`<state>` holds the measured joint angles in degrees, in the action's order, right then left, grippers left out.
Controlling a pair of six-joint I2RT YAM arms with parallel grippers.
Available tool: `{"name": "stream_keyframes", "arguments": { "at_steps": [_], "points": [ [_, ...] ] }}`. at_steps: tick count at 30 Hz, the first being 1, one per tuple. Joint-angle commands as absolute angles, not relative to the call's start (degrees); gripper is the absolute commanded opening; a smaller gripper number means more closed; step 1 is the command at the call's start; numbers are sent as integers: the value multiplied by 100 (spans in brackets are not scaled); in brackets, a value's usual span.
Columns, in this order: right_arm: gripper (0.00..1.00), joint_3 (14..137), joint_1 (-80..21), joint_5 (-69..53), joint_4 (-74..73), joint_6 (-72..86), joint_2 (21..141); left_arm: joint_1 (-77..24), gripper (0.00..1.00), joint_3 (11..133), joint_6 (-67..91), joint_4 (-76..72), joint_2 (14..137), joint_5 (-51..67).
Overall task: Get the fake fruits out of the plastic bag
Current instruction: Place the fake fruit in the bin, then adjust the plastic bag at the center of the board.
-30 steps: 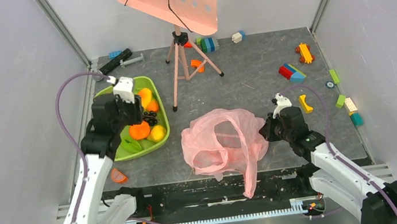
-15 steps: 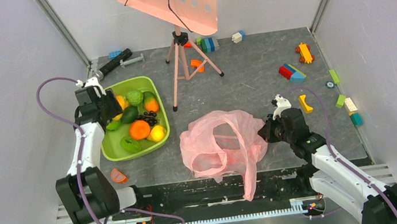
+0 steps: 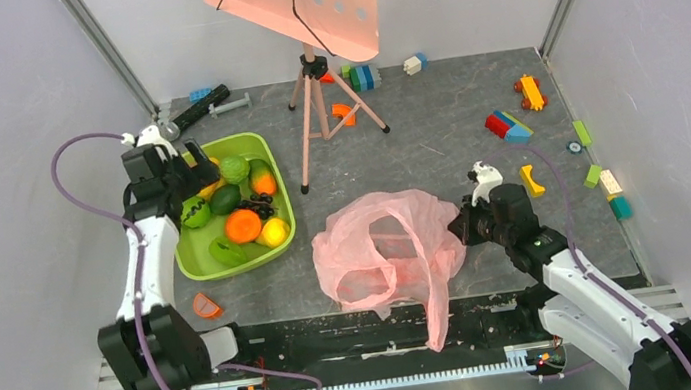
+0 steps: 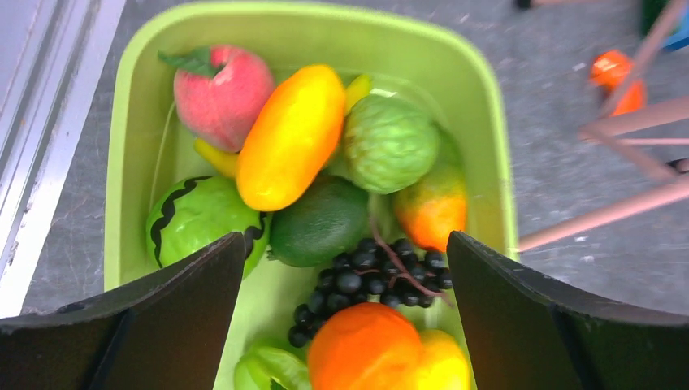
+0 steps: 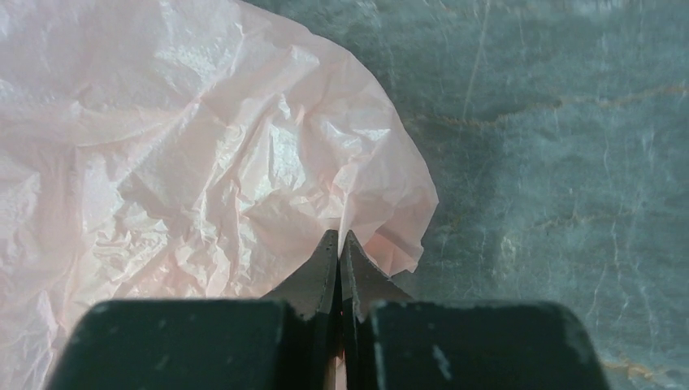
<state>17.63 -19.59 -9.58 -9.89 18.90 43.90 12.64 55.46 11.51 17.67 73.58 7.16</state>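
Observation:
The pink plastic bag (image 3: 384, 250) lies crumpled at the front middle of the table, mouth up, one handle hanging over the front edge. No fruit shows inside it. My right gripper (image 3: 461, 225) is shut on the bag's right edge; in the right wrist view the film (image 5: 203, 162) is pinched between the tips (image 5: 339, 237). My left gripper (image 3: 190, 175) hangs open and empty over the green tray (image 3: 191, 266). In the tray lie a peach (image 4: 223, 93), a mango (image 4: 292, 134), an avocado (image 4: 321, 219), black grapes (image 4: 366, 280), an orange (image 4: 370, 349) and more fruits.
A tripod (image 3: 312, 88) with a pink perforated panel stands behind the bag, right of the tray. An orange slice (image 3: 206, 305) lies at the front left. Toy blocks (image 3: 508, 124) are scattered at the back and right, and a black microphone (image 3: 208, 102) lies at the back left.
My left arm has drawn back from the tray's middle to its back left corner and its jaws have opened wide. Green fruits it covered now show. The right gripper has stayed clamped on the bag.

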Motion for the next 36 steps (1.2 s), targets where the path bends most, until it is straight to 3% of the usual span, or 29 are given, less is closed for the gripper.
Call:
{"name": "stream_keyframes", "arguments": {
  "at_steps": [1, 11, 21, 23, 24, 27, 32, 36],
  "points": [
    [0, 2253, -1934, -1519, -558, 1257, 4262, 1276, 100, 5478, 1656, 1365, 6332, 1291],
    [0, 3206, -1932, -2391, 12, 846, 3983, 1232, 100, 4757, 2018, 1134, 5536, 1383],
    [0, 4310, -1934, -543, -581, 648, 3916, 1200, 100, 4788, 2150, 1237, 5518, 1268],
    [4, 4461, -1934, -57, -799, 695, 4155, 1195, 100, 4773, 2199, 1246, 5473, 1238],
    [10, 4577, -1935, 210, -922, 703, 4333, 1199, 100, 4765, 2216, 1267, 5455, 1224],
    [59, 5196, -1934, 801, -1675, 769, 5028, 1144, 100, 4805, 2212, 1448, 5414, 1158],
    [81, 5573, -1934, 1384, -2096, 751, 5132, 879, 100, 4883, 2048, 1854, 5289, 962],
    [92, 5448, -1938, 1914, -2173, 701, 4743, 780, 100, 4710, 2097, 1845, 5054, 1138]
  ]
}}
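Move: The left hand, empty and open, hovers over the bin: the yellow mango it has already released lies about 8 cm below, some 2 cm ahead and 2 cm left, with the green custard apple about 6 cm to the mango's right and the watermelon some 8 cm behind it and 4 cm left of it. From this hand the plastic bag is roughly 36 cm right and 17 cm back. The right hand pinches the bag's edge; the bag's middle is some 14 cm to its left, 2 cm back and 4 cm lower, while a yellow block lies about 18 cm right and 10 cm ahead. The right hand, still pinching the edge of the empty bag, hoists it nearly 25 cm while drifting left and forward with the fingers tipping up towards level, then swings right and farther forward, turning clockwise and tipping partly back down as it sinks about 4 cm, and opens wide to let go of the bag. Meanwhile the open left hand draws up from the mango by some 8 cm with its fingers tilting up, easing back and right, then settles a few centimetres lower and keeps drifting back and right over the bin. ##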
